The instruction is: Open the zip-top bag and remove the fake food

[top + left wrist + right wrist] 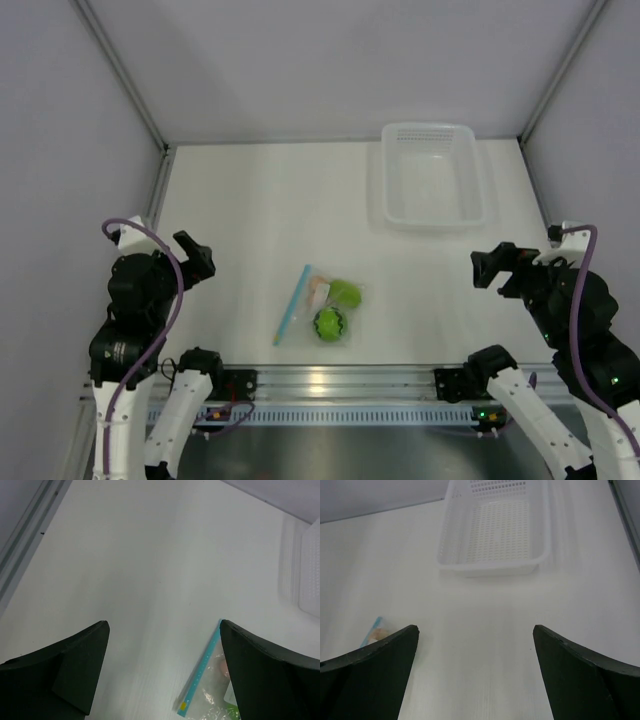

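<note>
The zip-top bag lies flat near the table's front middle, its light blue zip strip along its left edge. Inside it are the fake food pieces: a round green ball with a dark zigzag, a lime-green oval and a peach bit. My left gripper is open and empty, raised to the left of the bag. The left wrist view shows the zip strip beside my right finger. My right gripper is open and empty, raised to the right. A corner of the bag shows in the right wrist view.
A white translucent basket stands at the back right; it also shows in the right wrist view. Grey walls enclose the table on three sides. A metal rail runs along the front edge.
</note>
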Controlling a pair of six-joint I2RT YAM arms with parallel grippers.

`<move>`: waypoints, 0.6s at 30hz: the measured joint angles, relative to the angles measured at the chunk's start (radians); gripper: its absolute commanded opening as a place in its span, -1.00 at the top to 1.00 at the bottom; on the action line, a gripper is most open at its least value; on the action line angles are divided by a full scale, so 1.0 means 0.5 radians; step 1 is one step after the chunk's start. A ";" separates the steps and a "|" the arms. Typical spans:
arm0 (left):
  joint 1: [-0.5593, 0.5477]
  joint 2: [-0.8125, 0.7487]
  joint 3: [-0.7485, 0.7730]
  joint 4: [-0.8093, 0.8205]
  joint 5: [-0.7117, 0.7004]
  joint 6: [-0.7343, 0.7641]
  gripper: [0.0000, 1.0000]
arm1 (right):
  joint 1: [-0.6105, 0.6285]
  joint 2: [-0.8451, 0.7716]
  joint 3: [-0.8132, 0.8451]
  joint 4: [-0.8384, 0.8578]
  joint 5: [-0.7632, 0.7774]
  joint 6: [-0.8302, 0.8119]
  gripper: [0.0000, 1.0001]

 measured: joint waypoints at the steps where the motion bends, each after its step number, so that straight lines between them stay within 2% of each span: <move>1: 0.000 -0.004 0.000 0.002 0.005 -0.005 -0.96 | 0.000 -0.001 0.000 0.000 0.003 0.002 -0.99; 10: 0.000 -0.079 -0.051 0.099 0.212 -0.091 -0.96 | 0.000 -0.011 -0.003 0.001 -0.025 0.002 -0.98; 14: 0.000 -0.047 -0.156 0.233 0.467 -0.194 -0.96 | 0.000 -0.010 -0.028 0.008 -0.097 0.004 -0.99; 18: 0.001 0.052 -0.399 0.440 0.793 -0.362 -0.96 | 0.000 -0.008 -0.095 0.010 -0.207 0.008 -0.99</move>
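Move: The zip-top bag lies flat on the table, some 17 cm to the left hand's right, about level with it and roughly 27 cm below. Its blue zip strip is the near side, about 11 cm to that hand's right; the watermelon inside is some 19 cm right and 5 cm back. From the right hand the bag is about 29 cm left, 3 cm ahead and 29 cm below, with the white basket straight ahead about 40 cm. Towards the zip-top bag the left hand swings right about 8 cm, slowly at first and then faster, rising slightly before sinking to about 3.5 cm lower and edging forward. Its wrist turns clockwise while its left side drops, some 25 degrees in all. Late on, the right hand also starts in, about 2 cm left and as much down; both grippers stay wide open and touch nothing. ##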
